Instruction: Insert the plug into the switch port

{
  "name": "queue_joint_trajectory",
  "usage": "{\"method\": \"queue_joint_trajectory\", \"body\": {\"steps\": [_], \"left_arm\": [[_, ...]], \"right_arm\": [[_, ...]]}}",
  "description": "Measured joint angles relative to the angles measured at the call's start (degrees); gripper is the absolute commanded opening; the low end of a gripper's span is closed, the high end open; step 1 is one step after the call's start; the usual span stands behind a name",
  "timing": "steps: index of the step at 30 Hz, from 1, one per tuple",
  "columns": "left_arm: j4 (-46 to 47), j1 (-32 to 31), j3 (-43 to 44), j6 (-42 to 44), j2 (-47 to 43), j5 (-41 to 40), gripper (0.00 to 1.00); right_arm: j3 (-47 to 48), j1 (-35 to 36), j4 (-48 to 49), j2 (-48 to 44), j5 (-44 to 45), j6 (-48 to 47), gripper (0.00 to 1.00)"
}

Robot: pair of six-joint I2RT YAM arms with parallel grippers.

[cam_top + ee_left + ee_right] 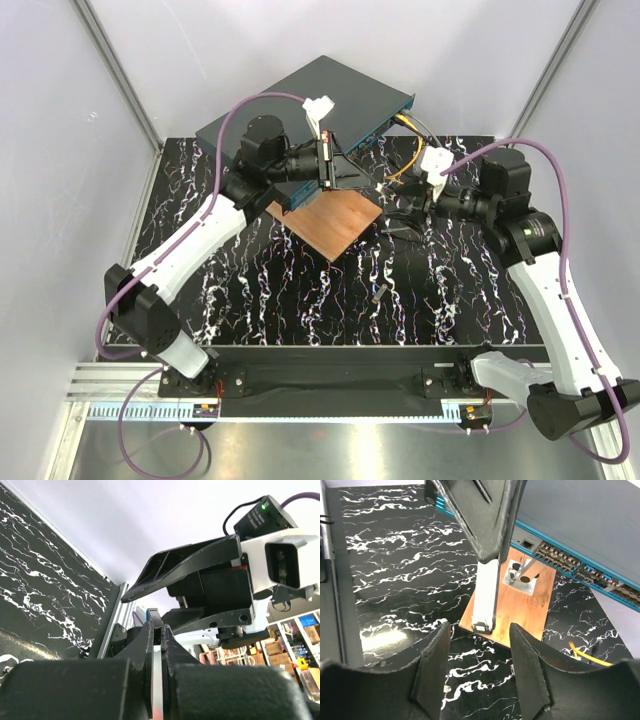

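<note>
The switch (320, 95) (580, 515) lies at the back of the table, its teal front row of sockets (560, 557) facing the arms. My left gripper (360, 182) (160, 627) is shut on the plug (156, 616) (485, 597), a slim pale silver piece with a dark tip. It holds the plug above the brown wooden board (325, 228) (525, 610), in front of the switch. My right gripper (395, 212) (478, 629) stands open, facing the plug's dark tip. The tip lies just ahead of the gap between its fingers (435, 665), touching neither.
A small metal plate with a post (522, 575) is fixed on the board near the switch. Yellow cables (400, 170) (585, 655) run from the switch's front to the table at the right. A small grey piece (378, 295) lies on the black marbled table.
</note>
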Motion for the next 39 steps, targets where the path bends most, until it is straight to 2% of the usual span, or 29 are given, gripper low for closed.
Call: {"method": "queue_joint_trajectory", "body": {"steps": [10, 31, 34, 36, 39], "left_arm": [[0.42, 1.03, 2.40, -1.62, 5.25, -0.02, 0.00], [1.01, 3.21, 5.62, -3.74, 7.87, 1.22, 0.00], [0.70, 3.21, 5.64, -3.74, 8.20, 1.40, 0.00], [0.70, 3.21, 5.66, -3.74, 8.46, 1.51, 0.00], [0.68, 3.23, 5.66, -3.76, 8.76, 1.55, 0.00]], "right_arm": [[0.00, 3.10, 4.81, 2.10, 6.71, -1.55, 0.44], [0.35, 3.48, 5.38, 4.59, 12.20, -4.24, 0.45], [0.46, 3.48, 6.14, 4.72, 12.28, -4.07, 0.39], [0.63, 3.48, 6.36, 4.83, 12.35, -4.07, 0.29], [0.85, 3.48, 6.51, 5.01, 12.68, -4.15, 0.25]]}}
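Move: The left hand already holds the metal plug by one end. The plug's middle lies about 3 cm to the right of the left hand, and roughly 3 cm to the left of and 2 cm above the open right hand. From the right hand, the switch's port face is centred some 17 cm ahead, 8 cm left and 18 cm below. The wooden board's middle is about 11 cm ahead and 16 cm left, 35 cm down. The right fingers close on the plug's free end from both sides, narrowing to about half their starting gap, while the left hand keeps its pinch on the other end. Both hands travel forward about 5 cm together, the left also sinking some 2 cm. The right wrist turns roughly 10 degrees, clockwise and tipping up, to line up with the plug. ##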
